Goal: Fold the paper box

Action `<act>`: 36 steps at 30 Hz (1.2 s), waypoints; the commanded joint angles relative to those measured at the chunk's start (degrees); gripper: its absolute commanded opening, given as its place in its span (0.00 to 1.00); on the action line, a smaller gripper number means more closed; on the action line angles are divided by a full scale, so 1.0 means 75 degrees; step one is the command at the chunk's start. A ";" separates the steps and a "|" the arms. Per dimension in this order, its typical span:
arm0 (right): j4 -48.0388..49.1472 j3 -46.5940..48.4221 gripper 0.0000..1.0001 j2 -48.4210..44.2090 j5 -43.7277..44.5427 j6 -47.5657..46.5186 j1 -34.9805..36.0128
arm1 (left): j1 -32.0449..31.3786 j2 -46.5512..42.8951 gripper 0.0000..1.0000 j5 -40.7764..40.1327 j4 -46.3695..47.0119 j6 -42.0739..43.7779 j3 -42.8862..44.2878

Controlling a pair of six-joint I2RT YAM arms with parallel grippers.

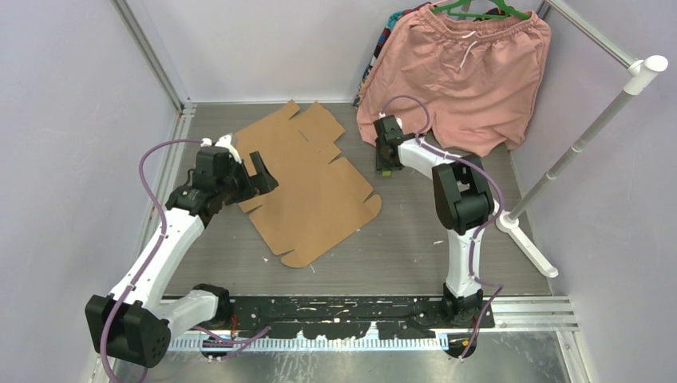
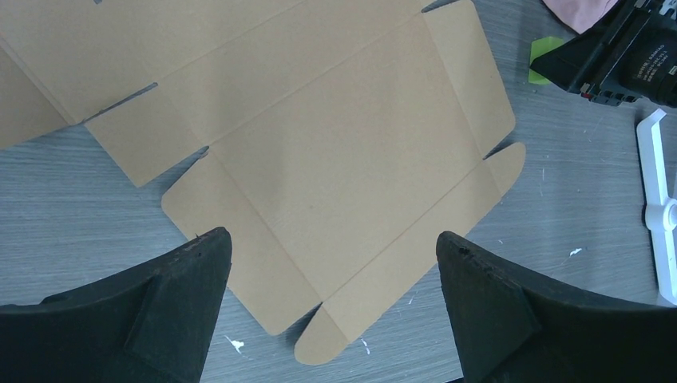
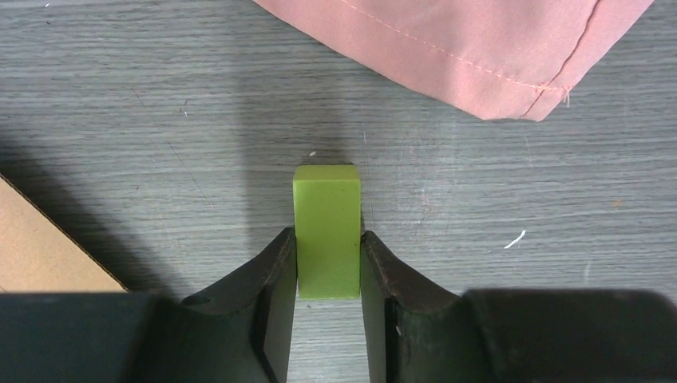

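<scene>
The paper box point(image 1: 307, 183) lies flat and unfolded on the grey table, a brown cardboard sheet with flaps and rounded tabs point(image 2: 343, 152). My left gripper point(image 1: 263, 175) hovers over its left edge, jaws wide open with nothing between them point(image 2: 331, 238). My right gripper point(image 1: 386, 163) is down at the table to the right of the sheet, below the pink shorts. In the right wrist view its jaws point(image 3: 327, 239) press on both sides of a small green block point(image 3: 326, 207) standing on the table. A corner of the paper box point(image 3: 40, 247) shows at the left there.
Pink shorts point(image 1: 463, 72) hang on a green hanger at the back right, their hem point(image 3: 447, 40) just beyond the green block. A white clothes rack point(image 1: 591, 128) leans at the right, its foot point(image 2: 659, 207) on the table. Walls close in the left and back.
</scene>
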 commanded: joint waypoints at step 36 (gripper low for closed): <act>-0.0103 -0.3965 0.92 -0.5726 -0.1720 0.1022 -0.1120 | 0.0350 -0.0972 1.00 -0.0885 -0.0660 -0.0438 -0.0514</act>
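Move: At the right fingertips the green block is already pinched; the bare table spot it is bound for lies about 14 cm back and 11 cm to the right, some 1 cm below. The paper box's middle is roughly 22 cm left and 5 cm back, with its round flap 3 cm left and 11 cm back; the shorts' hem is 7 cm ahead, 5 cm right. From the left hand the green block lies about 17 cm ahead, 26 cm right and 17 cm down. Dragging the green block low over the table, the right hand goes some 18 cm back and to the right, away from the shorts and the paper box, turning about 20 degrees clockwise. There the fingers open wide and let go, then the hand rises about 4 cm while edging 3 cm left. The open left hand drifts a few centimetres back, left and down. ##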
